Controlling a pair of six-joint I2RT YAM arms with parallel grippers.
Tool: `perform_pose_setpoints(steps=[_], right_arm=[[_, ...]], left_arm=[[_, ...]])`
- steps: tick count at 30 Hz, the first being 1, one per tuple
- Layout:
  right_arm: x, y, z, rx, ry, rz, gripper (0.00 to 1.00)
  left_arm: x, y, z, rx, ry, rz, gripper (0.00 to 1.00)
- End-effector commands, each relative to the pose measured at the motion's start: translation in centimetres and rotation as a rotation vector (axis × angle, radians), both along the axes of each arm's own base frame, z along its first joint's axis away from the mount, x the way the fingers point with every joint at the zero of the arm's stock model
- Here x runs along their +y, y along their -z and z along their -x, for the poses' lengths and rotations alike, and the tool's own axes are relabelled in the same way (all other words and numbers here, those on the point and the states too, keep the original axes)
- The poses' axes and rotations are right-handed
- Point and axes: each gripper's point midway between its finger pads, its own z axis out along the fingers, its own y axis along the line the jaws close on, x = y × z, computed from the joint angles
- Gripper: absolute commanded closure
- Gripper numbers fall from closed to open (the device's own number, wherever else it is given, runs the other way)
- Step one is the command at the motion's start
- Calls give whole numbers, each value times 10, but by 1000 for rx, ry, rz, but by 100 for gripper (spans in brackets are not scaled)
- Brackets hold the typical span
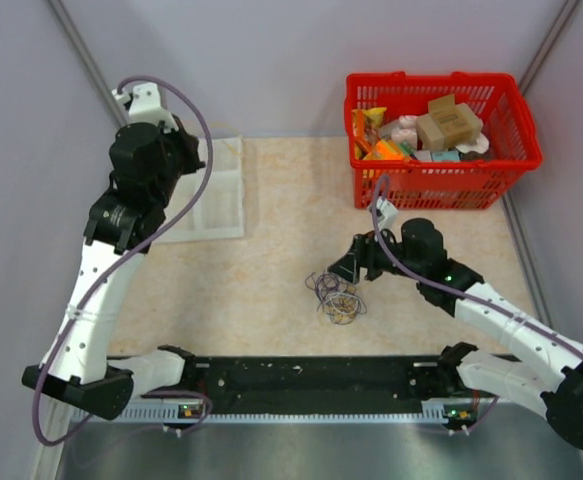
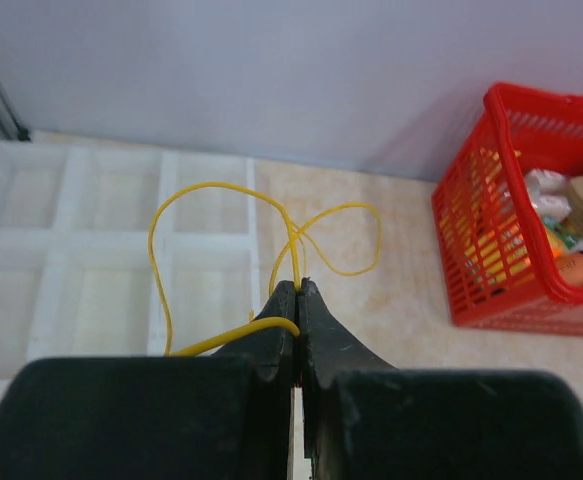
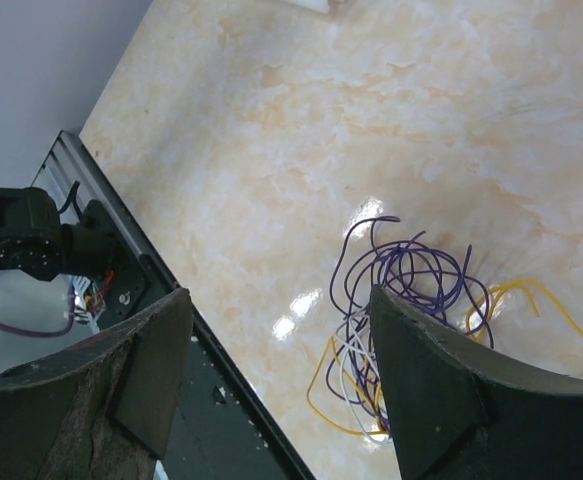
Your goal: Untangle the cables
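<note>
My left gripper (image 2: 297, 286) is shut on a thin yellow cable (image 2: 211, 187), held up in the air over the white tray (image 2: 71, 250). The cable's loops rise from the fingertips and one end trails out to the left. A tangle of cables (image 1: 336, 297), purple, white and yellow, lies on the table in front of the base rail. My right gripper (image 1: 348, 266) hangs well above the tangle's far right side. In the right wrist view it (image 3: 279, 295) stands wide open and holds nothing, and its right finger (image 3: 431, 390) hides part of the tangle (image 3: 401, 270).
A red basket (image 1: 516, 110) full of packets and boxes stands at the back right. The white compartment tray (image 1: 216, 195) lies at the back left under the left arm (image 1: 141, 165). The black base rail (image 1: 311, 380) runs along the near edge.
</note>
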Motion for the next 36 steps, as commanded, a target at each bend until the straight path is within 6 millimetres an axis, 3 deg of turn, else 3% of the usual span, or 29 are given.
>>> perform_pose_setpoints(steps=[1, 3, 7, 12, 16, 22, 27, 29, 32, 36], right_arm=[[1, -36, -3, -85, -1, -47, 29], [0, -36, -2, -84, 0, -45, 29], [0, -39, -2, -88, -3, -49, 29], [1, -46, -2, -94, -6, -63, 29], [-2, -45, 2, -92, 2, -63, 29], [-6, -42, 6, -86, 8, -56, 29], [-7, -43, 6, -85, 12, -60, 29], [-6, -42, 5, -81, 12, -57, 29], [-5, -42, 5, -75, 7, -58, 29], [-5, -45, 7, -80, 5, -64, 29]], left_arm=[[25, -22, -24, -37, -52, -146, 100], [30, -30, -34, -42, -57, -142, 100], [27, -12, -62, 7, -13, -68, 100], [17, 58, -100, 176, -8, -14, 100], [23, 117, -114, 269, -59, 3, 100], [35, 169, -123, 349, -138, -17, 100], [35, 187, -119, 388, -141, -6, 100], [25, 193, -120, 393, -99, 25, 100], [-5, 204, -125, 435, 98, 190, 100], [-10, 207, -131, 468, 259, 403, 100]])
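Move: The left hand already holds the yellow cable high up; the white tray's near-right compartment lies about 10 cm ahead, level sideways and some 40 cm below. The tray's middle is roughly 13 cm ahead and 11 cm left, and the cable pile some 13 cm back and 26 cm right, both about as far below. From the right hand, that compartment is about 23 cm ahead, 29 cm left and 18 cm below. Left hand, still pinching the yellow cable, swings forward about 12 cm, then down 20 towards the tray's near-right compartment. ##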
